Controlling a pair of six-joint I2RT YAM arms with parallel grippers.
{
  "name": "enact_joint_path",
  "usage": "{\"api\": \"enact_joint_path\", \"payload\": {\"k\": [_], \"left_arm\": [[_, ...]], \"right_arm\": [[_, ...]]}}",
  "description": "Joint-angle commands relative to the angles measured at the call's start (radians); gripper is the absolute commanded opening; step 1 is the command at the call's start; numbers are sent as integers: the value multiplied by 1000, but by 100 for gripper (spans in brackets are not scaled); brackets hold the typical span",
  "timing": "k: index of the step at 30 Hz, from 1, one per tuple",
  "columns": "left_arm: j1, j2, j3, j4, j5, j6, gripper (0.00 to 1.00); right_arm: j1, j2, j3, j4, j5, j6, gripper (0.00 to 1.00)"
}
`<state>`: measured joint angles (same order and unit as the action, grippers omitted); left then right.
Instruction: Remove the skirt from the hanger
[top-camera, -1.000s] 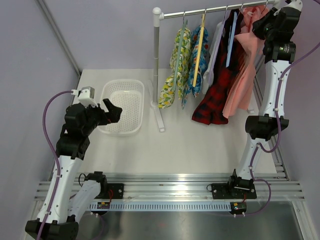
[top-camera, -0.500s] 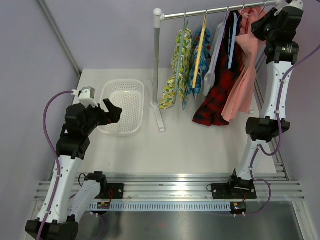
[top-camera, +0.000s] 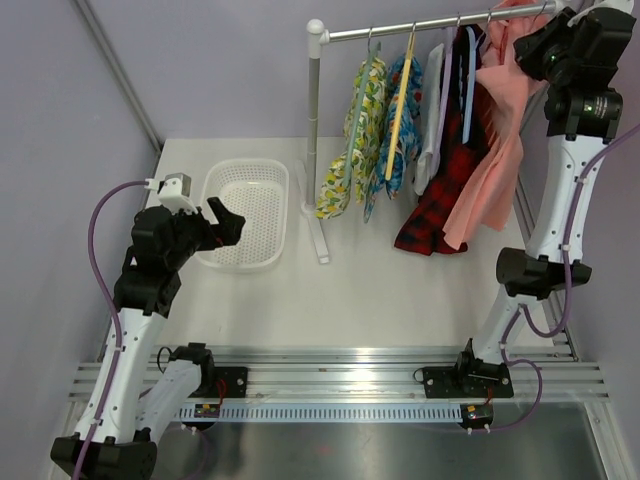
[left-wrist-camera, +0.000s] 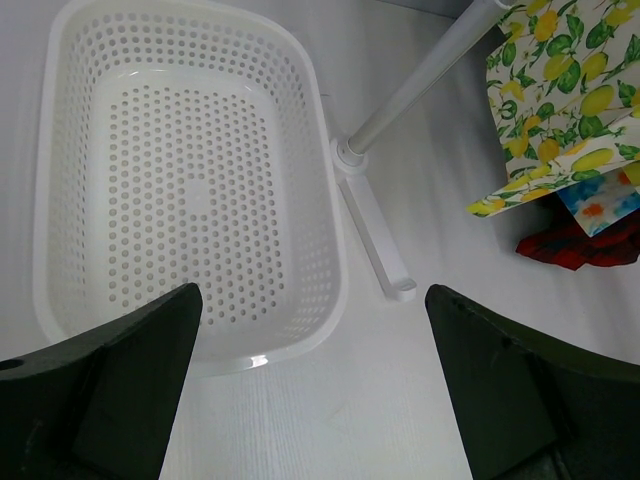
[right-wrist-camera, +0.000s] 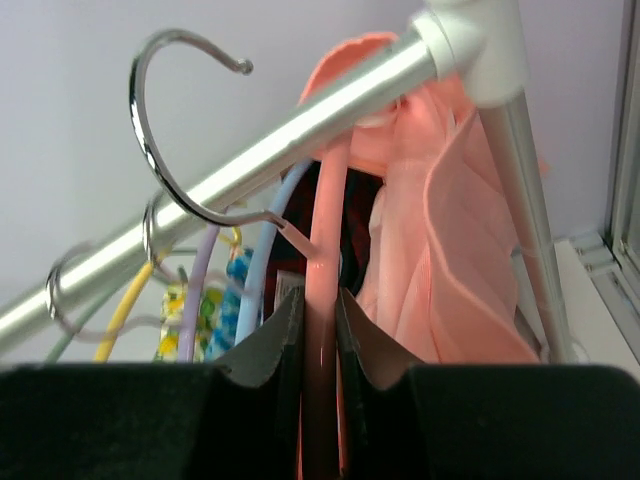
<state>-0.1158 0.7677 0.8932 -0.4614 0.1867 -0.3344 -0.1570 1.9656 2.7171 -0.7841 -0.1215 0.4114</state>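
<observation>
The salmon-pink pleated skirt (top-camera: 492, 160) hangs at the right end of the rail (top-camera: 420, 24), still on its hanger. In the right wrist view the skirt (right-wrist-camera: 455, 270) drapes to the right of the hanger's thin pink bar (right-wrist-camera: 325, 215). The grey metal hook (right-wrist-camera: 148, 110) curls around the rail (right-wrist-camera: 250, 170); I cannot tell whether it rests on it. My right gripper (right-wrist-camera: 320, 305) is shut on that pink bar, high by the rail's end (top-camera: 535, 45). My left gripper (left-wrist-camera: 312, 300) stands wide open and empty beside the basket (top-camera: 225, 220).
A white perforated basket (top-camera: 245, 212) sits left of the rack post (top-camera: 313, 120), whose foot (left-wrist-camera: 378, 240) lies on the table. Floral garments (top-camera: 368, 130), a yellow hanger (top-camera: 400, 95), a light-blue hanger (top-camera: 468, 85) and a red-black plaid garment (top-camera: 440, 195) hang on the rail.
My right arm has shifted right and slightly up with the hanger in its grip; the skirt and the neighbouring clothes have swung right. The left arm has not moved.
</observation>
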Motion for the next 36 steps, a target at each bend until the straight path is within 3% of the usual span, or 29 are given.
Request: {"api": "enact_joint_path", "payload": {"k": [1,3,4,6,7,10,11,19,22,27,36], "left_arm": [[-4,-19,1,53,22,31,99],[-22,-56,-13,113,85,37,99],[-39,-59,-13,130,94,40,99],[-152,-47,10,144,70,52,99],[-264,-35,45,139,47,55,99],[-459,28,121,119,-93,80,99],[-586,48,180,121,-143,86,99],[-1105,347,433,236,-237,135,99],[-1197,491,535,283,-274,159,99],[-1236,689,641,382,-234,158,99],[-1269,863,765,457,-132,118,99]], "right_arm": [[8,-271,-187,181,-1,-12,0],[8,-396,-398,294,46,-19,0],[8,-515,-583,331,58,-17,0],[8,-606,-705,364,74,-16,0],[8,-669,-783,361,71,-20,0],[10,-756,-874,335,71,-40,0],[10,-773,-888,332,66,-51,0],[10,-947,-1023,258,77,-23,0],[8,-987,-1051,234,54,-3,0],[10,-1040,-1050,181,37,6,0],[8,-1087,-1057,160,19,20,0]]}}
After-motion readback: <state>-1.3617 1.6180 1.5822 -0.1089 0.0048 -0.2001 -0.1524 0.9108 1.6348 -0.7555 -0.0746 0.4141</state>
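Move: The right hand already pinches the pink hanger, its hook clear of the rail. Its open spot before the rack is some 25 cm back, 3 cm left and 4 cm down; the rail's right end is about 8 cm ahead, 5 cm right, 5 cm up, the plaid garment 6 cm ahead, 11 cm left, 25 cm down. From the left hand the pink skirt's middle is roughly 55 cm right, 20 cm ahead, slightly above; the basket is 8 cm ahead, 2 cm left, 25 cm below. Keeping its pinch on the pink hanger, the right hand draws hanger and skirt straight back from the rail, some 25 cm, quickly at first, then easing, and ending slightly lower. The left hand, fingers wide open, swings right about 43 cm and back nearly 18 cm towards the skirt's hanging lower part, rising 10 cm or so before sinking slightly, and turns some 60 degrees clockwise. ##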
